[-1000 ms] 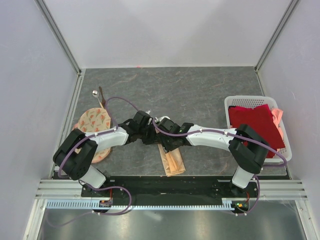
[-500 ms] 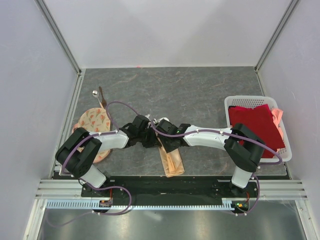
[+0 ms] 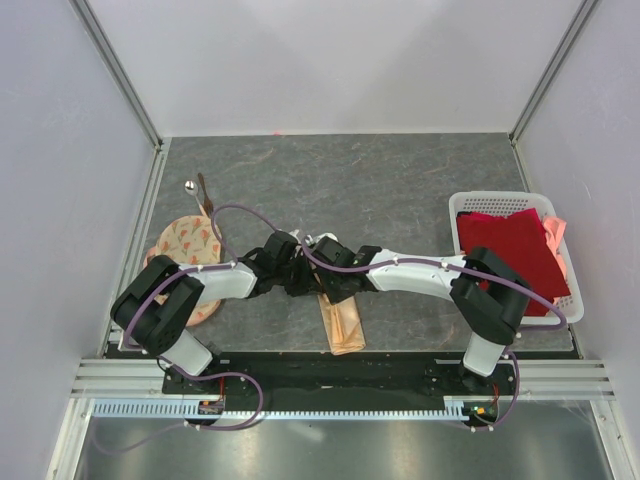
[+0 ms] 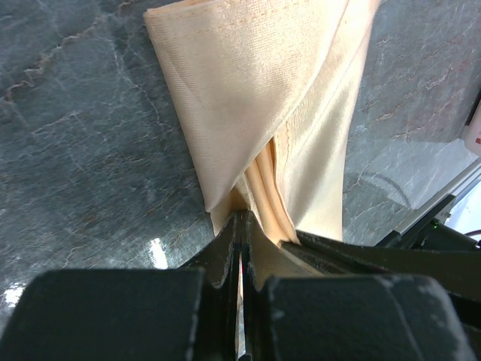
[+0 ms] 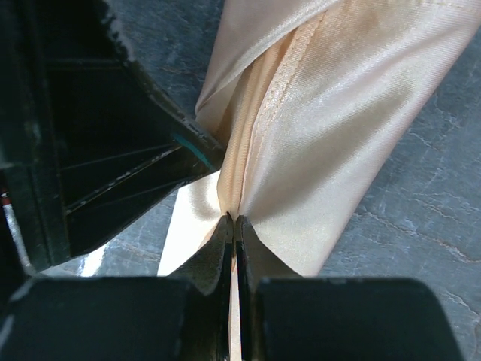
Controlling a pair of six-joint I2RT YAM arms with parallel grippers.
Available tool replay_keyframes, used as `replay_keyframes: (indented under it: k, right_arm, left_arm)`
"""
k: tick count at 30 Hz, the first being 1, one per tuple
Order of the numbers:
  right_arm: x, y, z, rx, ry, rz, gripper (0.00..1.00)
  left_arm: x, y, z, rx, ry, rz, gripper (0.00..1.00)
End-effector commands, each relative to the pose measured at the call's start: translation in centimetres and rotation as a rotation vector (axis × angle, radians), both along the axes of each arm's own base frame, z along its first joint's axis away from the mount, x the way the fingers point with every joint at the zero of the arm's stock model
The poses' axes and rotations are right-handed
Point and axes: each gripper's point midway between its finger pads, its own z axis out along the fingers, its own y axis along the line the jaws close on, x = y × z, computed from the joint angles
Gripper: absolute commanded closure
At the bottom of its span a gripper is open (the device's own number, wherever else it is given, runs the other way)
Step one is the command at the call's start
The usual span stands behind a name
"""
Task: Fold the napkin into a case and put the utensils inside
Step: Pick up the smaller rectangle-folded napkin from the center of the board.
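The peach-orange napkin [image 3: 343,325] lies folded into a narrow strip near the table's front edge, its far end lifted between the two arms. My left gripper [image 3: 306,284] is shut on a fold at that end; in the left wrist view the cloth [image 4: 255,98] fans out from the pinched jaws [image 4: 242,216]. My right gripper [image 3: 326,290] is shut on the neighbouring fold [image 5: 338,135], its jaws [image 5: 231,218] pressed together on the seam. The silver spoon [image 3: 189,186] and the brown stick [image 3: 203,192] lie at the far left.
A round cream printed cloth [image 3: 190,248] lies at the left, partly under the left arm. A white lattice basket [image 3: 470,203] with dark red cloth [image 3: 515,248] stands at the right edge. The two grippers nearly touch; the left one's black body [image 5: 113,150] fills the right wrist view's left side.
My right gripper has closed on the napkin's fold. Both grippers have shifted slightly nearer, and the napkin's far end has drawn in with them. The left gripper has stayed shut.
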Motion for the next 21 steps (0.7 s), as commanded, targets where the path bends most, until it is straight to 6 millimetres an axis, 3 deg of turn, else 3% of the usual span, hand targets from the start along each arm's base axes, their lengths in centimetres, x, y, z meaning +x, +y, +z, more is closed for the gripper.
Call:
replay_keyframes:
  k: [1,10,15,21]
  right_arm:
    - [-0.3,2.4,2.9,0.117,0.01,0.021,0.95]
    - [-1.1,1.9,-0.7,0.105,0.062,0.024,0.85]
    - [-0.6,1.3,-0.5,0.113,0.049,0.011,0.69]
    - [-0.7,1.7,1.7,0.193,0.043,0.024,0.49]
  left_arm:
    - [-0.6,0.3,-0.4,0.001,0.022,0.015,0.98]
    - [-0.3,0.3,1.4,-0.011,-0.011,0.014,0.98]
    - [-0.2,0.7,3.6,-0.012,-0.059,0.014,0.98]
    - [0.7,0.4,5.0,-0.039,-0.062,-0.004,0.98]
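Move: The folded napkin lies under both hands, its middle about 3 cm to the right and 1 cm back of the left fingertips and some 1 cm below them. From the right fingertips that middle is about 1 cm ahead, 1 cm to the right and 1 cm below. The patterned pot holder lies roughly 26 cm left and 5 cm ahead of the left hand; the basket stands about 38 cm right and 8 cm ahead of the right hand. Leftward and slightly back, by just over 1 cm, the right hand draws the inner folded edge of the napkin it already pinches, tilting its left side up, then opens its fingers to about half and lets go close above the cloth. The left hand first stays with shut fingertips on the napkin's left strip, then rises off it by about 3.5 cm, fingers still closed. ##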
